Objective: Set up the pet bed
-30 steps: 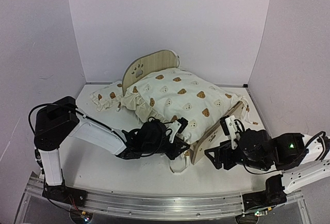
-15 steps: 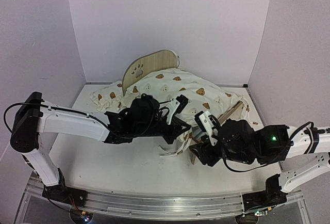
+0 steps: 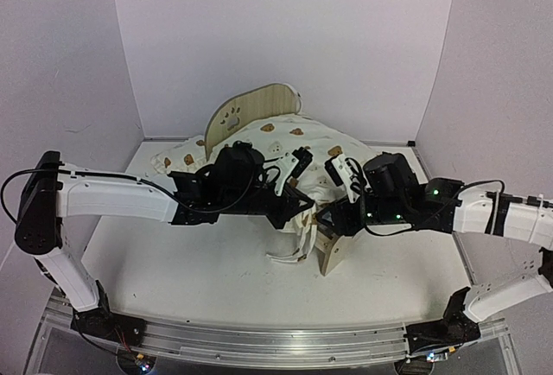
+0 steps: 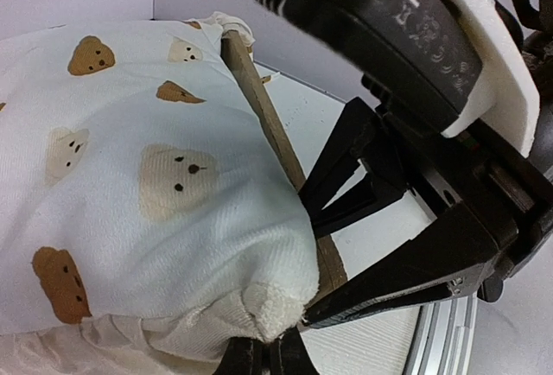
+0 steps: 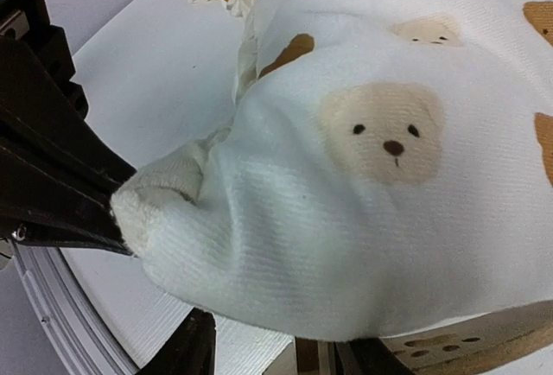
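The pet bed shows its plywood headboard (image 3: pixel 251 107) at the back and its footboard (image 3: pixel 331 251) at the front; the bear-print cushion (image 3: pixel 289 146) covers the base. My left gripper (image 3: pixel 298 206) is shut on the cushion's near corner (image 4: pixel 272 310), with its fingertips (image 4: pixel 259 359) pinching the fabric beside the footboard's edge (image 4: pixel 268 124). My right gripper (image 3: pixel 333 218) faces it from the right. In the right wrist view its gripper (image 5: pixel 276 359) has the jaws apart under the bulging cushion (image 5: pixel 389 176), close to the footboard (image 5: pixel 467 345).
A small matching pillow (image 3: pixel 177 161) lies left of the bed. Cushion ties (image 3: pixel 289 258) hang down onto the white table (image 3: pixel 173 263). White walls close in the back and both sides. A metal rail (image 3: pixel 259 340) runs along the near edge.
My right arm has swung in to the cushion's near corner. My left gripper closed on that corner and raised it. My right gripper moved left and back to the footboard, its jaws narrowing.
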You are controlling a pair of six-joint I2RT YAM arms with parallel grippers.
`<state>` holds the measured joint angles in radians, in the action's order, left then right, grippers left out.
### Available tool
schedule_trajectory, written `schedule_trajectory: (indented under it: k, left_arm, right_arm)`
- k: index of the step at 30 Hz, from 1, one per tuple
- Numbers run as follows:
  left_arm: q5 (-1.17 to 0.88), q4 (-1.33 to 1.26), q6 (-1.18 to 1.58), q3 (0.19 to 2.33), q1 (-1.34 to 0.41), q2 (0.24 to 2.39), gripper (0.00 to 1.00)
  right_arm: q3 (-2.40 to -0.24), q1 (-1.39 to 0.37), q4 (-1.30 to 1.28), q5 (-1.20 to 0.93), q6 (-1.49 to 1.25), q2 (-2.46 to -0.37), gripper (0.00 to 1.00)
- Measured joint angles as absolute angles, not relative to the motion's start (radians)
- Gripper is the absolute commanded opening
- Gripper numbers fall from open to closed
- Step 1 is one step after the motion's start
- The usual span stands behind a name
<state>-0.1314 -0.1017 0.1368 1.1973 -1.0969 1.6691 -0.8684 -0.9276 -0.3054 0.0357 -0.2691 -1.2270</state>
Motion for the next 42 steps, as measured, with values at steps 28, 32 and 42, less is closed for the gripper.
schedule_trajectory:
  k: [28, 32, 42]
  left_arm:
    - [-0.154, -0.095, 0.140, 1.222, -1.064, 1.658, 0.00]
    - [-0.155, -0.097, 0.155, 1.222, -1.056, 1.658, 0.00]
    - [-0.168, -0.123, 0.188, 1.221, -1.040, 1.658, 0.00]
  right_arm:
    - [-0.777, -0.888, -0.168, -0.038, -0.258, -1.246, 0.00]
    - [-0.859, -0.888, -0.325, 0.014, -0.242, -1.142, 0.00]
    - [-1.068, -0.888, -0.488, 0.132, -0.154, -1.159, 0.00]
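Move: The tie hanging from the quilt corner lies about 3 cm left of the right hand, level with it fore and aft, and some 5 cm below. The left hand already holds that corner, about 5 cm to the right hand's left and 4 cm higher. The footboard's near end is roughly 3 cm ahead, 2 cm right and 13 cm below the right hand. From the left hand, the tie is about 2 cm right and 9 cm down. Right hand dips about 4 cm, pinches the tie, then lifts it 12 cm and rightward; left keeps the corner. ##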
